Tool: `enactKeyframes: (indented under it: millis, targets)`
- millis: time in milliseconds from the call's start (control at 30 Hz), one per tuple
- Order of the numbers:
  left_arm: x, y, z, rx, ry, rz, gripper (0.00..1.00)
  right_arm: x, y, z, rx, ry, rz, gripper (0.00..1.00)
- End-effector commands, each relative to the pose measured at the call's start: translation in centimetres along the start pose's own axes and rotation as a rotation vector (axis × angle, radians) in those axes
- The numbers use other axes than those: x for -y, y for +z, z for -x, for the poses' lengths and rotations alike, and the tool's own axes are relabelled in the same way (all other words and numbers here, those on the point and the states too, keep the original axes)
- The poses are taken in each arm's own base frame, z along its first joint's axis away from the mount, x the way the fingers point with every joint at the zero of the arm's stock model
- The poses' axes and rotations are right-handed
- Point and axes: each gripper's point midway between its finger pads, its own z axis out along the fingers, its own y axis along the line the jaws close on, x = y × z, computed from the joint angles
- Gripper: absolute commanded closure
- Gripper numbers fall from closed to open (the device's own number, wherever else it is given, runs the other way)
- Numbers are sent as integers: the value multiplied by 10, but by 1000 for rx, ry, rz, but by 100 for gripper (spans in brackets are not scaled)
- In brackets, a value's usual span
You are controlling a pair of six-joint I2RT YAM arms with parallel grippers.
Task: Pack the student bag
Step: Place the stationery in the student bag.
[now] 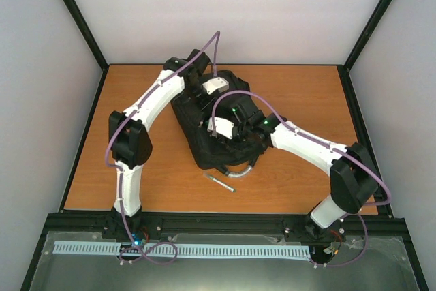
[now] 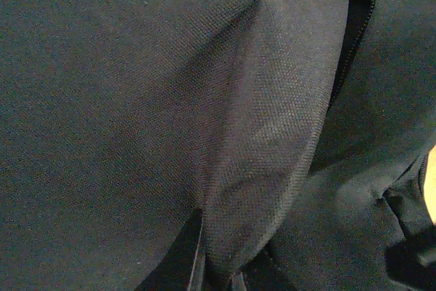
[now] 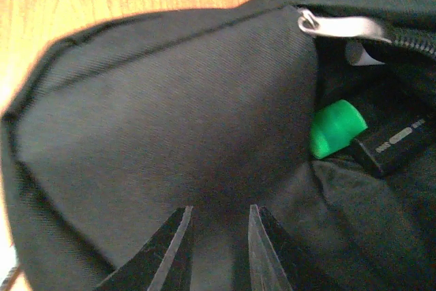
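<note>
The student bag [image 1: 197,142] is a black fabric backpack lying flat in the middle of the table, its grey loop handle [image 1: 242,171] towards the near edge. My left gripper [image 1: 206,93] is at the bag's far end, shut on a raised fold of its fabric [image 2: 272,134], which fills the left wrist view. My right gripper [image 3: 219,209] hovers open over the bag's front panel [image 3: 170,114], nothing between its fingers. Beside that panel the zipper [image 3: 340,26] is open. Inside show a green cap [image 3: 337,127] and a black labelled object [image 3: 395,142].
A slim silver pen-like object [image 1: 219,182] lies on the wooden table [image 1: 306,100] just in front of the bag, next to the loop handle. Black frame posts and white walls surround the table.
</note>
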Motion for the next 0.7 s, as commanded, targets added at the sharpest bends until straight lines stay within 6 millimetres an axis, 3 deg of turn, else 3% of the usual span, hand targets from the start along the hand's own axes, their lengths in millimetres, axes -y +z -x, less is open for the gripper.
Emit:
enactKeyframes:
  millis: [0, 333, 433, 667]
  targets:
    - [4, -10, 38, 115, 10, -16, 96, -12, -21, 4, 27, 39, 56, 75]
    - [6, -6, 38, 109, 25, -39, 95, -34, -40, -11, -29, 89, 129, 75]
    - [10, -15, 37, 117, 38, -35, 91, -39, -47, -12, -42, 101, 144, 74]
    - [12, -41, 24, 117, 36, 40, 50, -41, -50, -11, -35, 131, 144, 72]
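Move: The pen with the green end lies on the table about 13 cm back and 4 cm left of the right hand, roughly 14 cm below it. The bag's handle is some 10 cm back and 3 cm right of that hand; the green marker in the bag is about 7 cm ahead and 6 cm left. The left hand still pinches the bag's flap edge right at its fingertips; from it the pen lies roughly 24 cm back and 5 cm right. The left fingers, still closed on the bag's flap edge at first, tug it a little forward and right, about 2 cm, pause, then open nearly halfway to let go, just starting to rise. Meanwhile the empty right hand draws back about 5 cm and 3 cm to the right over the bag, rising slightly, towards the pen, its fingers tipping back some 10 degrees and staying slightly open. ##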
